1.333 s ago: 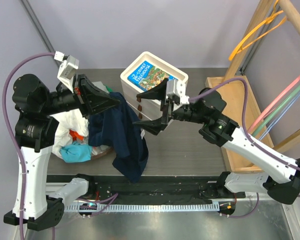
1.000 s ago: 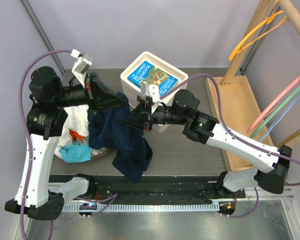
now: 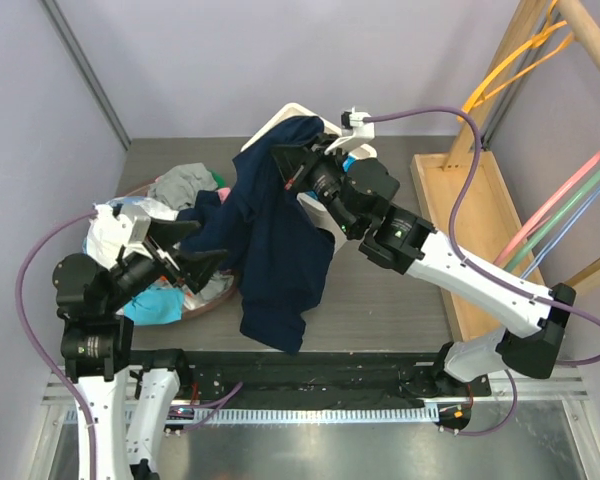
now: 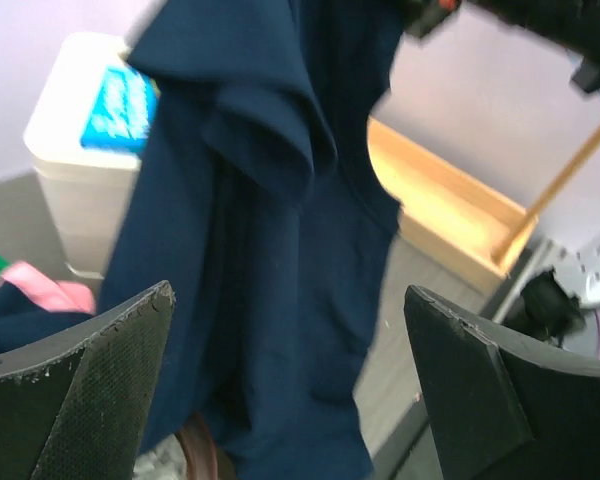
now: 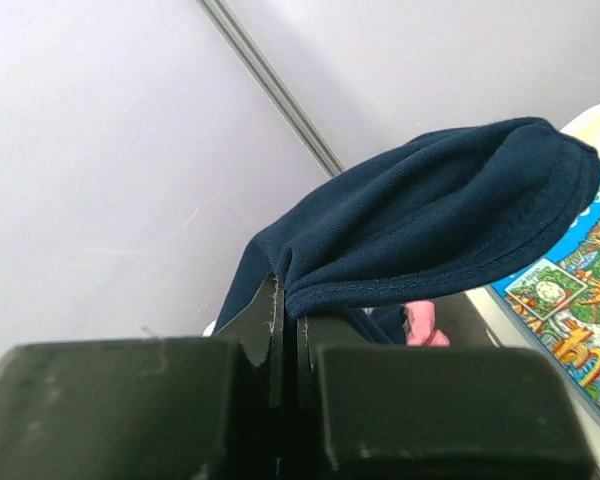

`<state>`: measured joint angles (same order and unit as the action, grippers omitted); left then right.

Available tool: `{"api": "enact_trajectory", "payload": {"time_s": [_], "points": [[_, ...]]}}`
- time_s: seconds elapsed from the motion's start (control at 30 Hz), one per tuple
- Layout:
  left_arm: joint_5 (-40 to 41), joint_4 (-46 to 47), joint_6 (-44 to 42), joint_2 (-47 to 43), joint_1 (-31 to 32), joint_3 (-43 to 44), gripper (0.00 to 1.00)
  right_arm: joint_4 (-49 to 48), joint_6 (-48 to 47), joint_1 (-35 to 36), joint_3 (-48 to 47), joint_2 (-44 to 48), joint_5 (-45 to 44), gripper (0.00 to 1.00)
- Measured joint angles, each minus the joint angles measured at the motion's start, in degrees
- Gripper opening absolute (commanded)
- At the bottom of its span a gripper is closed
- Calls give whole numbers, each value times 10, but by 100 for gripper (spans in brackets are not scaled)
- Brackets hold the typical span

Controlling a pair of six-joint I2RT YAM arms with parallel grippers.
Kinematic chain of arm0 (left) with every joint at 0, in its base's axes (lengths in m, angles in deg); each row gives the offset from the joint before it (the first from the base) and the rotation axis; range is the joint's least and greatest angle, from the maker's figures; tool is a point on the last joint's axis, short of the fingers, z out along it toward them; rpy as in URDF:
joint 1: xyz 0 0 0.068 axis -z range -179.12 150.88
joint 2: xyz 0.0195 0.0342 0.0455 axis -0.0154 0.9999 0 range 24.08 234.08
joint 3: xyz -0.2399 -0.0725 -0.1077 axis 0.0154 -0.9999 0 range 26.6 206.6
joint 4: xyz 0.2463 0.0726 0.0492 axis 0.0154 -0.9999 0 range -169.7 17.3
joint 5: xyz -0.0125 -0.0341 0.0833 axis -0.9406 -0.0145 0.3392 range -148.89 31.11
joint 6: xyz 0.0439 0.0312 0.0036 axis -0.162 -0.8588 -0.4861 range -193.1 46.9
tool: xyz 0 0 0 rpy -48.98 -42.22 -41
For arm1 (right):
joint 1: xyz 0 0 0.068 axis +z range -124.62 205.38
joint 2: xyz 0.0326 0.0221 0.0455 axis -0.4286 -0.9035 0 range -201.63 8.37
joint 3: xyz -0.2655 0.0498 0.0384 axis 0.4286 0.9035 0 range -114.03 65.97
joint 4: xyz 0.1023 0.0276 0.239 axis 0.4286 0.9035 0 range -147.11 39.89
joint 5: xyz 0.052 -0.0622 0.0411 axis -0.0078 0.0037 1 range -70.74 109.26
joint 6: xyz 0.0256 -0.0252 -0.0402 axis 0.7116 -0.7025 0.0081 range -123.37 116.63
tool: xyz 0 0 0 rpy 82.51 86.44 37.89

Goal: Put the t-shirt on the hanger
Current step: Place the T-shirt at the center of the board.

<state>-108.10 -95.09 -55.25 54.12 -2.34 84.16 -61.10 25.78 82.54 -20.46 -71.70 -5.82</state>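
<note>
The navy t-shirt (image 3: 280, 240) hangs in the air from my right gripper (image 3: 285, 165), which is shut on its hemmed edge (image 5: 420, 250) high above the table. Its lower end trails to the table near the basket. My left gripper (image 3: 195, 250) is open and empty, low beside the basket, pointing at the hanging t-shirt (image 4: 270, 250) without touching it. The orange-yellow hanger (image 3: 505, 65) hangs on the wooden rack at the top right, far from both grippers.
A round basket (image 3: 215, 290) of grey, white, pink and turquoise garments sits at the left. A white box (image 3: 330, 135) with a blue picture lid stands behind the t-shirt. A wooden rack (image 3: 470, 215) with pink and green rods (image 3: 570, 200) stands at the right.
My right gripper has closed on the t-shirt and lifted it up and back. My left gripper has let go of it, opened and dropped low to the left by the basket.
</note>
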Motion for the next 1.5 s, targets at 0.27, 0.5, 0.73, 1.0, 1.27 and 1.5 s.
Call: {"api": "enact_trajectory", "payload": {"time_s": [0.27,0.5,0.73,1.0,1.27,1.5], "points": [[1,-11,-29,29,59,-79,87,-40,10,0,-56,-78,-28,1],[203,-8,-127,73,272,-82,86,-59,8,0,-101,-141,-56,1],[409,47,-186,111,477,-121,95,-59,5,0,-111,-155,-82,1],[601,216,-199,245,636,-148,85,-59,12,0,-128,-155,-105,1],[731,318,-195,340,641,-161,73,-56,29,0,-128,-154,-108,1],[762,405,-215,355,639,-161,50,-47,54,0,-128,-154,-105,1]]}}
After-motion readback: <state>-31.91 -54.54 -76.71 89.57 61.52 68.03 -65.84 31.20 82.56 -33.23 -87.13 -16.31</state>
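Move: The t-shirt hangs from the right fingers. Its right-hand hanging edge is about 18 cm to the left gripper's right, 4 cm ahead and 13 cm lower. From that gripper, the book on the white box lies some 23 cm ahead, 17 cm right and 12 cm lower; the clothes pile is 8 cm ahead, 12 cm left and 28 cm below. From the right gripper, the same shirt edge is roughly 4 cm back, 5 cm right and 20 cm down, and the book 8 cm ahead, 8 cm right and 16 cm down. Sweep the open left gripper down and to its right, about 15 cm each way, then forward to the t-shirt's right-hand hanging edge, rolling its left side up some 20 degrees and starting to narrow the fingers around the edge without shutting them. Meanwhile keep the right fingers pinched on the t-shirt, carry it a little forward and left, then hold it there. ##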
